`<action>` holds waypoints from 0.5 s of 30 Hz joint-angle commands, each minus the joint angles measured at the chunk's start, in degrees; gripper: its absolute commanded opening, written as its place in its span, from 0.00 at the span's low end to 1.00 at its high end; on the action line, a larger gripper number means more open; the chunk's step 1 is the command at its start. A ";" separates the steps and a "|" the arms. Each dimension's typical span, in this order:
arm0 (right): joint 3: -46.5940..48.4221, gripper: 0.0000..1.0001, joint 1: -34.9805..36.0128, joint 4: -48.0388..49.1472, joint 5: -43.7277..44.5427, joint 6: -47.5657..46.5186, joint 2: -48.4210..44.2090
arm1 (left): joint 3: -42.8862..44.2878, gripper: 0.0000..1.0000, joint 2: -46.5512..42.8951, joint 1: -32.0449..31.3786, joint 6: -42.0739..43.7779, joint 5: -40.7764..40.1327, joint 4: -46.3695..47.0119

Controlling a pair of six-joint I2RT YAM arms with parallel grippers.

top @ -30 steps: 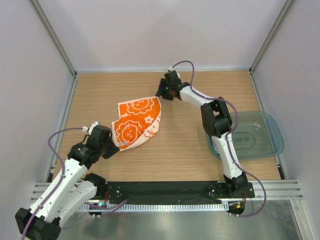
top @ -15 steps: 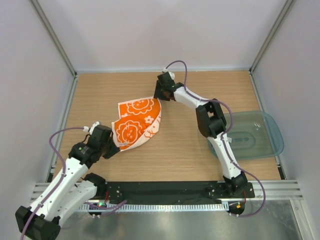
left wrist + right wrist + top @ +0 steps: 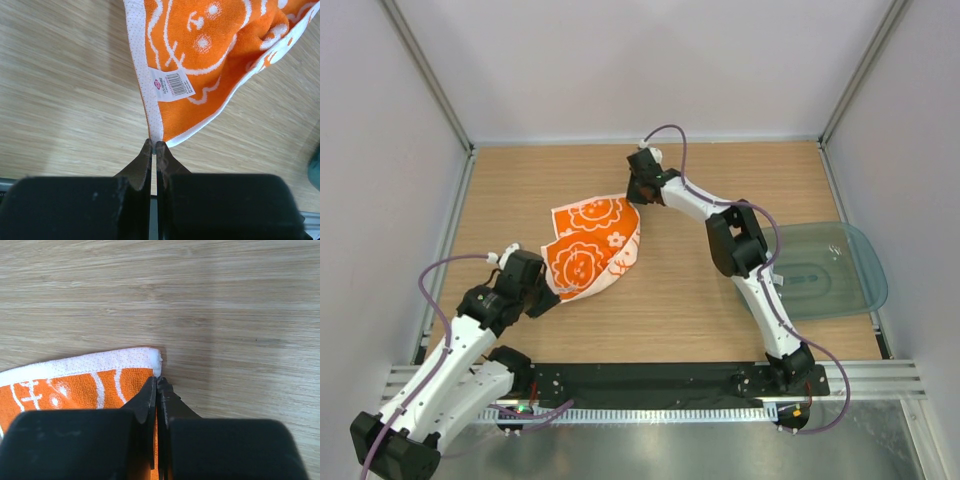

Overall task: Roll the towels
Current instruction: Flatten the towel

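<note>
One of the towels (image 3: 590,250), bright orange with a white pattern, lies partly folded on the wooden table left of centre. My left gripper (image 3: 544,293) is shut on its near corner; the left wrist view shows the white hem of the towel (image 3: 200,55) pinched at the fingertips of the left gripper (image 3: 154,143), with a small printed label (image 3: 172,84) just beyond. My right gripper (image 3: 638,196) is at the far right corner. In the right wrist view the right gripper (image 3: 157,379) is shut on the edge of the towel (image 3: 75,375), just under its white corner.
A translucent teal plastic tray (image 3: 865,250) sits at the table's right edge beside the right arm. Metal frame posts and white walls bound the table at the back and on both sides. Bare wood (image 3: 700,290) lies between the towel and the tray.
My right gripper moved left and down onto the towel's far corner and shut on it. The towel's far edge shifted slightly left. The left gripper stayed put.
</note>
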 commanded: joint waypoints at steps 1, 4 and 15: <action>-0.56 0.01 -0.44 -2.36 -1.31 1.70 2.49 | 0.56 0.00 -0.43 -0.12 -0.23 -0.69 0.27; -2.31 0.01 -2.73 -0.42 -3.25 2.85 0.73 | 0.73 0.00 -0.34 -0.21 -0.06 -0.78 0.27; -28.83 0.01 -11.17 2.66 0.34 2.85 -25.18 | 8.46 0.00 6.32 -0.12 7.40 -2.02 1.49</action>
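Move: My right hand pinches the orange towel's far right corner, just above the table. Clear tabletop opens some 15 cm to its right and about 3 cm nearer me. The towel's far left corner is about 18 cm left and 3 cm nearer, and the plastic tub's middle about 38 cm right and 22 cm nearer. My left hand, on the near corner, has the far right corner about 32 cm ahead, 14 cm right and 9 cm lower. With my right fingers still shut on the far corner, I ease forward about a centimetre, then sweep it right some 11 cm, low over the table and gathering speed, curving slightly back and turning about 10 degrees clockwise. My left hand keeps its pinch on the near corner and late on rises about 2 cm, going forward a little less. ##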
